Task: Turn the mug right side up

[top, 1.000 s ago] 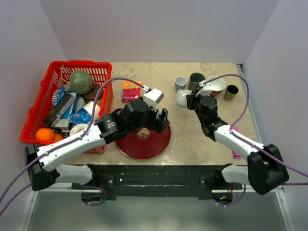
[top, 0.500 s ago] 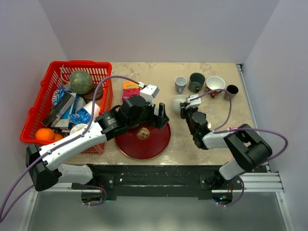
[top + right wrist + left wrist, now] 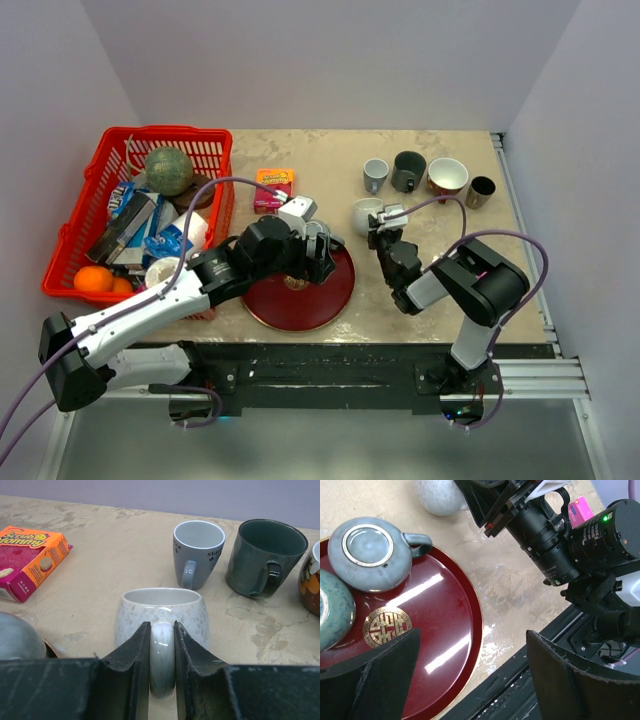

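Observation:
The mug (image 3: pixel 162 611) is white with grey speckles and stands rim up, at table level just right of the red plate (image 3: pixel 262 305). My right gripper (image 3: pixel 161 626) is shut on the mug's handle, one finger (image 3: pixel 135 655) pressed to each side. From above, the mug (image 3: pixel 364 213) sits in front of the folded right gripper (image 3: pixel 383 228). My left gripper (image 3: pixel 318 255) hovers over the plate with its jaws wide apart and nothing between them; its own view shows the left gripper (image 3: pixel 480 675) above the plate.
Two blue-grey cups (image 3: pixel 370 552) (image 3: pixel 332 610) lie bottom up on the plate. Several upright mugs (image 3: pixel 375 173) (image 3: pixel 408 170) (image 3: pixel 447 177) stand along the back. An orange-and-pink box (image 3: pixel 273 188) lies left of them. A full red basket (image 3: pixel 75 225) occupies the left side.
The right arm has folded in toward its base and turned its wrist, so the mug went from tipped over to rim up. The left arm drew slightly back over the plate.

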### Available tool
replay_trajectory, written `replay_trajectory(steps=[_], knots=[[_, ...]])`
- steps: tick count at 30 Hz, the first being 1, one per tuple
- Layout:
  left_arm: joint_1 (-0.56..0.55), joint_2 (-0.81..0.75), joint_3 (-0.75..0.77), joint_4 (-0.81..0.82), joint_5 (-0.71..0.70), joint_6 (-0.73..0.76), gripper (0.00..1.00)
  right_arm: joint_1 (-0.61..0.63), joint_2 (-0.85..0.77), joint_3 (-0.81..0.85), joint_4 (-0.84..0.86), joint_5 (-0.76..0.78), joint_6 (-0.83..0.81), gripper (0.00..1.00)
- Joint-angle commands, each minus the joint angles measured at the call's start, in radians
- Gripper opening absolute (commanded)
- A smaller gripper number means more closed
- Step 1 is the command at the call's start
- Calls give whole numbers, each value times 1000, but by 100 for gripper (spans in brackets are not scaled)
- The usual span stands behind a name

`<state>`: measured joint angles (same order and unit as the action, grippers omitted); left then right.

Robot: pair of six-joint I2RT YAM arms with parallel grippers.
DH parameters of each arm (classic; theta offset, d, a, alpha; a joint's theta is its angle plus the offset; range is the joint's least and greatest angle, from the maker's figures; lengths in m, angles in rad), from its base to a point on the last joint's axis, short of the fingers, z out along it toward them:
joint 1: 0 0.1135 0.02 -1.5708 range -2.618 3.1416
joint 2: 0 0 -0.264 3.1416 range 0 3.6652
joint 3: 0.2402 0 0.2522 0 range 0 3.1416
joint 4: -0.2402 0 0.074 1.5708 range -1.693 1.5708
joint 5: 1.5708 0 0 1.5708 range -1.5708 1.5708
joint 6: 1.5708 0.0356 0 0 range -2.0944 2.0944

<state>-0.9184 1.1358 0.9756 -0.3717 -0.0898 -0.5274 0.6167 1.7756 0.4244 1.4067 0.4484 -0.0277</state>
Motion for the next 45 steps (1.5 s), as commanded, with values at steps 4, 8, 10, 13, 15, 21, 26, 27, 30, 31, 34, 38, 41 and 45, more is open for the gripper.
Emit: replay_trajectory(steps=[4, 8, 10, 13, 15, 21, 26, 27, 30, 31, 34, 38, 41, 45], knots=[[6, -48, -58, 74, 15, -39, 90, 6, 27, -41, 380, 93, -3, 0], [6, -53, -67, 79, 15, -51, 90, 11, -28, -65, 330, 102, 5, 4], [6, -64, -84, 91, 9, -52, 90, 12, -38, -84, 321, 99, 9, 14], [6, -80, -109, 99, 7, -63, 90, 17, -59, -87, 275, 104, 20, 23], [6, -91, -127, 100, 7, -69, 90, 18, -70, -96, 255, 105, 52, 25], [6, -129, -173, 119, 2, -82, 90, 26, -148, -88, 103, 122, 123, 43], [6, -152, -175, 113, -11, -88, 90, 32, -153, -85, 35, 134, 175, 51], [6, -160, -176, 111, -17, -88, 90, 32, -148, -85, 31, 127, 179, 51], [6, -180, -186, 113, -37, -86, 90, 32, -151, -88, 8, 119, 206, 51], [6, -185, -189, 109, -39, -89, 90, 32, -169, -85, -12, 119, 218, 53], [6, -194, -190, 102, -44, -103, 90, 31, -255, -53, -181, 118, 273, 57], [6, -202, -189, 83, -53, -111, 90, 32, -388, 35, -539, 124, 368, 70], [6, -220, -192, 70, -59, -118, 90, 31, -499, 88, -746, 118, 419, 75], [6, -245, -189, 38, -70, -117, 92, 31, -606, 197, -1107, 110, 511, 85]])
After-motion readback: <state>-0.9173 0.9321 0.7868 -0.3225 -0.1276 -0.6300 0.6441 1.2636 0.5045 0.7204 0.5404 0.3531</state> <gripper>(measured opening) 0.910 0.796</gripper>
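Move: My right hand still pinches the white mug by its handle, opening already up; the mug's middle is about 6 cm ahead and 1 cm left, at my fingers' height. At about that height too, the small blue-grey mug stands some 13 cm straight ahead and the dark green mug 13 cm ahead, 7 cm right. From my left hand, the white mug lies roughly 20 cm ahead, 11 cm right and 10 cm lower. I draw the white mug back about 2 cm by its handle, easing slightly down and right, then open my right fingers wide to let the handle go. Once it's free I roll this hand's left side up by nearly 20 degrees and lift it some 8 cm off the mug. Meanwhile my open left hand drifts about 3 cm left and a little back over the tray. ##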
